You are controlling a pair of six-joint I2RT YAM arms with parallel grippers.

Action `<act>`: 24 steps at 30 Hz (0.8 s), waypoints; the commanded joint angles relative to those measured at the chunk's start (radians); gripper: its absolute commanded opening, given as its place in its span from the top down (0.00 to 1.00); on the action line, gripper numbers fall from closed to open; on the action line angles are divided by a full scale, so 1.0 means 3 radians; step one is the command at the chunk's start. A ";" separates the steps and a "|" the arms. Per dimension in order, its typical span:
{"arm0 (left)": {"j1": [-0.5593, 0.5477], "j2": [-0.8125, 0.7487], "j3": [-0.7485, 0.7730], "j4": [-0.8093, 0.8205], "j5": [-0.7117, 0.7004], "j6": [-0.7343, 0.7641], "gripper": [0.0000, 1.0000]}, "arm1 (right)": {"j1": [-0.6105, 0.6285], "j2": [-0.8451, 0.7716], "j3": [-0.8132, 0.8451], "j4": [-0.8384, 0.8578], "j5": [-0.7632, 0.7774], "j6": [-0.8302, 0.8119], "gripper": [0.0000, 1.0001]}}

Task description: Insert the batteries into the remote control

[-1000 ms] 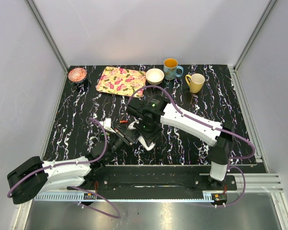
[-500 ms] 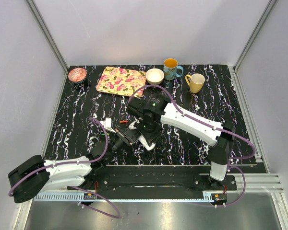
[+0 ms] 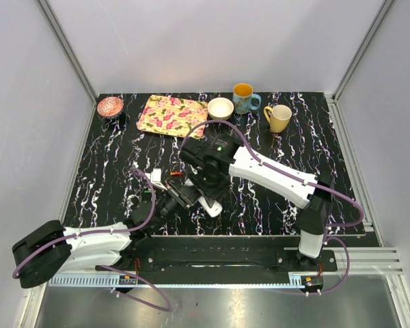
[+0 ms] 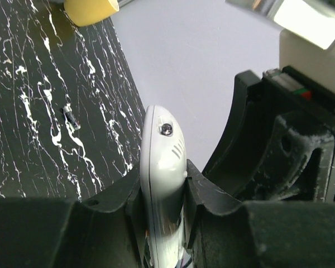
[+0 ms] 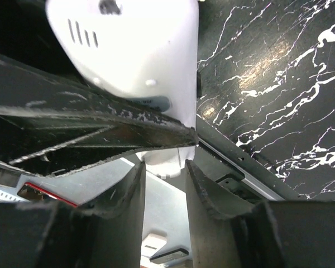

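My left gripper is shut on the remote control, a slim white bar held edge-on with its rounded end sticking out past the fingers. From above, the remote control hangs low over the table's front middle, the left gripper at its left. My right gripper comes down onto it from above. Its jaws stand apart, fingertips at the edge of the remote control, with a left finger lying across. No batteries show clearly; they are hidden.
A small red bit lies left of the grippers. At the back stand a floral tray, pink bowl, white bowl, blue mug and yellow mug. A small dark piece lies on the table.
Both grippers stay at the remote. The remote's right end has dropped a little toward the front edge, and the right gripper has shifted slightly back.
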 commanded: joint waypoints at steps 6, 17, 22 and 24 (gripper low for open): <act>-0.0048 -0.0010 0.0138 0.0190 0.0117 -0.0096 1.00 | -0.0058 -0.0143 0.0020 0.0222 0.0197 0.0098 0.57; 0.0080 -0.0194 0.0082 -0.0066 -0.0021 -0.0162 1.00 | -0.0084 -0.0796 -0.0213 0.0283 0.0229 0.0287 0.44; 0.0478 -0.0398 0.0113 -0.0368 0.0495 -0.0264 1.00 | -0.0125 -0.1569 -0.1419 0.1535 -0.0113 0.0477 0.35; 0.0581 -0.0460 0.0097 -0.0368 0.0729 -0.0320 1.00 | -0.0176 -0.1871 -0.1697 0.1852 -0.0323 0.0533 0.27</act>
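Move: The remote is clamped by the left fingers near its middle, so its centre lies practically at the left hand point. From the downward-pointing right hand, that centre is about 3 cm ahead, 3 cm left and 1 cm lower, the fingertips being at the remote's back-right end. The left fingers lie some 4 cm ahead and 4 cm left. The red battery on the table lies roughly 17 cm ahead, 14 cm left and 15 cm below. Forward and slightly left first, about 1 cm along the remote, the right fingertips spread; then the right hand lifts off its back-right end, rising some 4 cm while swinging right and back and tilting its left side up nearly 20 degrees, fingers still widening. The left hand keeps its grip on the remote, eases back and down a little, then carries it about 2 cm forward and left. ##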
